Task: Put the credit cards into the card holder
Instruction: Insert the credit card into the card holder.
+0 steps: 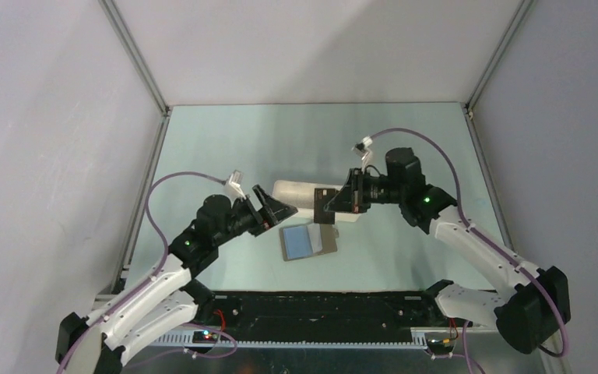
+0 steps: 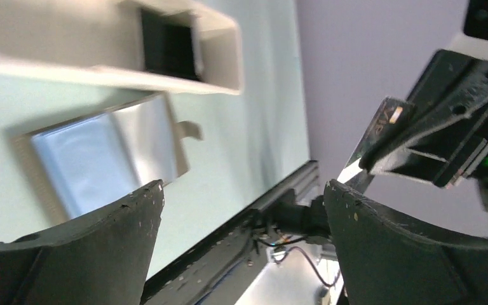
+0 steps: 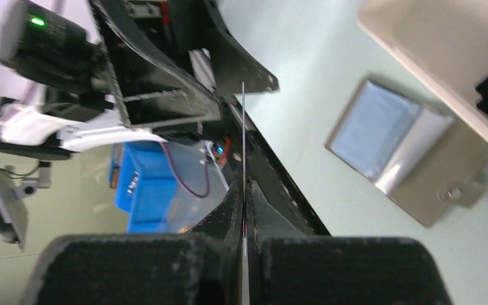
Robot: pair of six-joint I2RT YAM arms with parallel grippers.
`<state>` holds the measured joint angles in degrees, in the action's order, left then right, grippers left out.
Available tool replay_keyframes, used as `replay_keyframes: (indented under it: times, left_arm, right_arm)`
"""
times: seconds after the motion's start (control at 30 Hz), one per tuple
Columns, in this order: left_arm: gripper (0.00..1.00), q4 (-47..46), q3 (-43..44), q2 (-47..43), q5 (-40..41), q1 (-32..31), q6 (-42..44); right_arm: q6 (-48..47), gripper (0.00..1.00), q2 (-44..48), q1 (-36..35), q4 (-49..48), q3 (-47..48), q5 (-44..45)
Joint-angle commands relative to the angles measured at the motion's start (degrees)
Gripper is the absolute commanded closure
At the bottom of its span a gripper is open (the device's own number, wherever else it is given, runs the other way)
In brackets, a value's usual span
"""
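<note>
The card holder lies open on the table with its light blue pocket facing up; it also shows in the left wrist view and the right wrist view. My right gripper is shut on a dark credit card, held above the table just behind the holder. The card shows edge-on between the jaws in the right wrist view. My left gripper is open and empty, left of the card, facing it. Another dark card lies in the white tray.
The long white tray lies behind the card holder, between the two grippers. The black front rail runs along the table's near edge. Grey walls enclose the table on the left, right and back.
</note>
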<state>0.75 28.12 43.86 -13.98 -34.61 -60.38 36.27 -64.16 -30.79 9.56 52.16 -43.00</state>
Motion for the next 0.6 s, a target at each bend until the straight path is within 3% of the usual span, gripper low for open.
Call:
replay_keyframes:
  times: [0.0,0.13,0.3,0.57]
  left_arm:
    - [0.0,10.0,-1.7,0.6,7.3,0.4,1.6]
    - [0.06,12.1,-0.8,8.5,8.4,0.5,1.5]
    - [0.25,15.8,2.7,21.4,9.8,0.4,1.2]
    - [0.39,16.2,4.4,30.7,11.3,0.4,2.7]
  right_arm:
    - [-8.0,1.0,-5.0,-3.2,10.9,0.7,8.2]
    - [-8.0,1.0,-12.8,-4.0,9.0,0.1,7.1]
    - [-8.3,1.0,-22.7,-5.1,7.7,2.6,6.4]
    - [-11.1,1.0,-30.3,-5.6,11.3,5.9,11.7]
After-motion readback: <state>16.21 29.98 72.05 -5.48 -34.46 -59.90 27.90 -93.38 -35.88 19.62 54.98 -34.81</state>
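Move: The open card holder lies nearly beneath both hands: its middle is roughly 20 cm below the left hand, 2 cm back and 3 cm to the right. From the right hand, which already holds the black card, that middle is about 25 cm down, 5 cm left and 1 cm back. The white tray's middle is some 10 cm farther out than the holder's and 2 cm right of it; the dark cards in the tray lie about 9 cm ahead of the right hand and 1 cm right, some 24 cm below. Both hands drop together, close to 18 cm, towards the open card holder: the right keeps its shut grip on the black card and tips its fingertips downward, bringing the card low over the clear flap beside the blue pocket. The left drifts about 4 cm to its left on the way down, tips some 40 degrees to point steeply at the table and closes by about a third, ending with its still parted fingers low at the holder's left edge, no grip on it yet. ##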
